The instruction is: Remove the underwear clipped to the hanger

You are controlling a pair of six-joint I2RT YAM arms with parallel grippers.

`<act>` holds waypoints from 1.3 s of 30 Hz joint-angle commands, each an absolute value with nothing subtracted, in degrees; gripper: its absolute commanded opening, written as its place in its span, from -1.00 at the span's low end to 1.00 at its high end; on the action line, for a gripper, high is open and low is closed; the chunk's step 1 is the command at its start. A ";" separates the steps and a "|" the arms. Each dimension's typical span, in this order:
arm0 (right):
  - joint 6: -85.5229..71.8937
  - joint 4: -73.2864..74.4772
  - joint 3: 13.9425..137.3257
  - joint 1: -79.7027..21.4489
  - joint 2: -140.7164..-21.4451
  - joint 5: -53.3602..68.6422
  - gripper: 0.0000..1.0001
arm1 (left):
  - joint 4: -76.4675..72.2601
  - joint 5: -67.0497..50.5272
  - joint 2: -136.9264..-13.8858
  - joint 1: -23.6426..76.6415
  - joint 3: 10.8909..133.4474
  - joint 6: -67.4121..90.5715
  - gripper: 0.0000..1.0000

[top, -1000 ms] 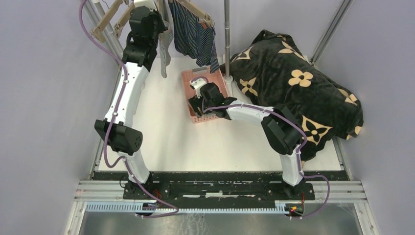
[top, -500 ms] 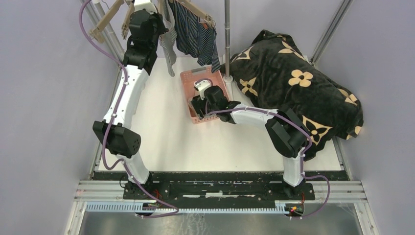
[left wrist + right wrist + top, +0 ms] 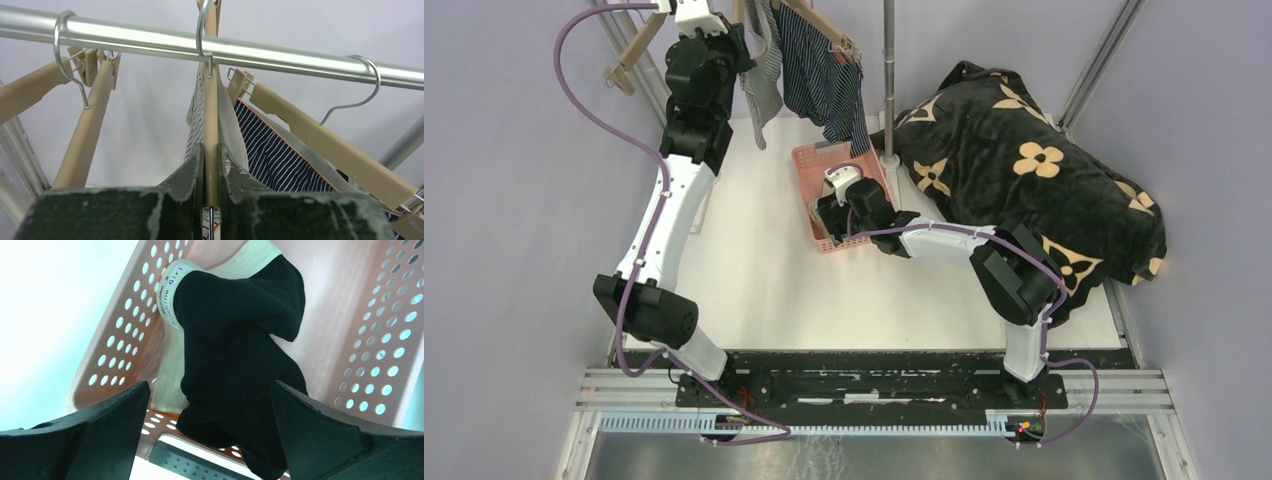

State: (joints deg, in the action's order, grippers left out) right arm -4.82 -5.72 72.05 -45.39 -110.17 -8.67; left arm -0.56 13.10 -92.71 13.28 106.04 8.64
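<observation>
In the left wrist view my left gripper (image 3: 211, 150) is shut on the thin tan bar of the middle hanger (image 3: 211, 110), which hooks over the metal rail (image 3: 150, 45). The grey-and-white striped underwear (image 3: 196, 112) hangs from that hanger; from above it shows as the striped underwear (image 3: 762, 85) beside my left gripper (image 3: 727, 28). The navy striped underwear (image 3: 275, 160) is clipped to the hanger on the right (image 3: 325, 145). My right gripper (image 3: 210, 385) stands open over the black underwear (image 3: 235, 335), which lies loose in the pink basket (image 3: 380, 355).
An empty tan hanger (image 3: 85, 135) hangs left of the held one. The pink basket (image 3: 807, 160) stands under the navy underwear (image 3: 824, 80), beside an upright pole (image 3: 888, 80). A big black blanket with tan flowers (image 3: 1024, 170) fills the back right.
My left arm has stretched up and left to the rail and its jaws have closed on the hanger bar. The right jaws have opened wider and slid slightly right in the basket.
</observation>
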 commanded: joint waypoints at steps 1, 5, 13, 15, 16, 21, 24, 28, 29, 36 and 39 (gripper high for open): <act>-5.42 -7.57 70.89 -45.80 -107.28 -8.99 1.00 | -9.21 12.86 -87.24 13.07 103.92 8.12 -0.94; -5.44 -7.75 70.41 -45.79 -106.80 -9.68 1.00 | -9.43 12.69 -83.38 13.02 98.29 7.94 -0.95; -5.10 -6.43 71.66 -45.83 -106.72 -10.56 1.00 | -5.90 13.78 -76.59 13.01 88.47 7.18 -0.94; -5.10 -6.33 71.82 -45.79 -106.43 -10.78 1.00 | -2.97 14.92 -75.48 13.05 86.69 8.06 -0.95; -5.02 -6.33 71.80 -45.79 -106.25 -10.93 1.00 | -2.02 14.91 -74.55 13.01 85.17 8.61 -0.95; -2.64 -5.07 73.78 -45.34 -105.83 -12.70 1.00 | -0.26 13.18 -66.49 13.85 74.24 11.92 -0.94; -1.44 -3.98 76.00 -44.48 -106.00 -12.57 1.00 | 0.64 13.77 -60.51 15.02 68.25 11.52 -0.94; -0.67 -2.64 77.97 -43.87 -104.98 -12.55 1.00 | 2.59 12.94 -53.31 16.34 62.97 11.47 -0.95; -0.56 -2.56 77.84 -43.86 -104.22 -12.50 1.00 | 3.14 12.52 -51.67 16.54 61.84 11.54 -0.94; -1.50 -0.03 74.10 -43.90 -96.12 -12.28 1.00 | 12.29 11.24 -44.91 17.47 60.55 13.59 -0.94; -1.71 3.81 73.15 -43.88 -92.26 -10.40 1.00 | 14.90 10.24 -42.49 18.53 58.86 16.29 -0.94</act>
State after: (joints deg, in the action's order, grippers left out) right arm -1.61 0.14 74.22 -43.86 -98.89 -11.60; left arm 12.36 11.88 -44.93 17.30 59.94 11.03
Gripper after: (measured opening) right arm 0.999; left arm 0.149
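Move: The left hand already grips the near end of the unhooked hanger; the clear space in front of the pink basket lies about 25 cm back, 10 to its right and 25 lower. The navy striped underwear hangs about 12 cm ahead of it, 14 right and 10 below. From the right hand, the grey striped underwear is roughly 22 cm ahead, 13 left and 32 above; the black underwear lies about 3 cm ahead, straight below by 10. Left draws the gripped hanger some 20 cm back and down from the rail; open right lifts 10 cm. ##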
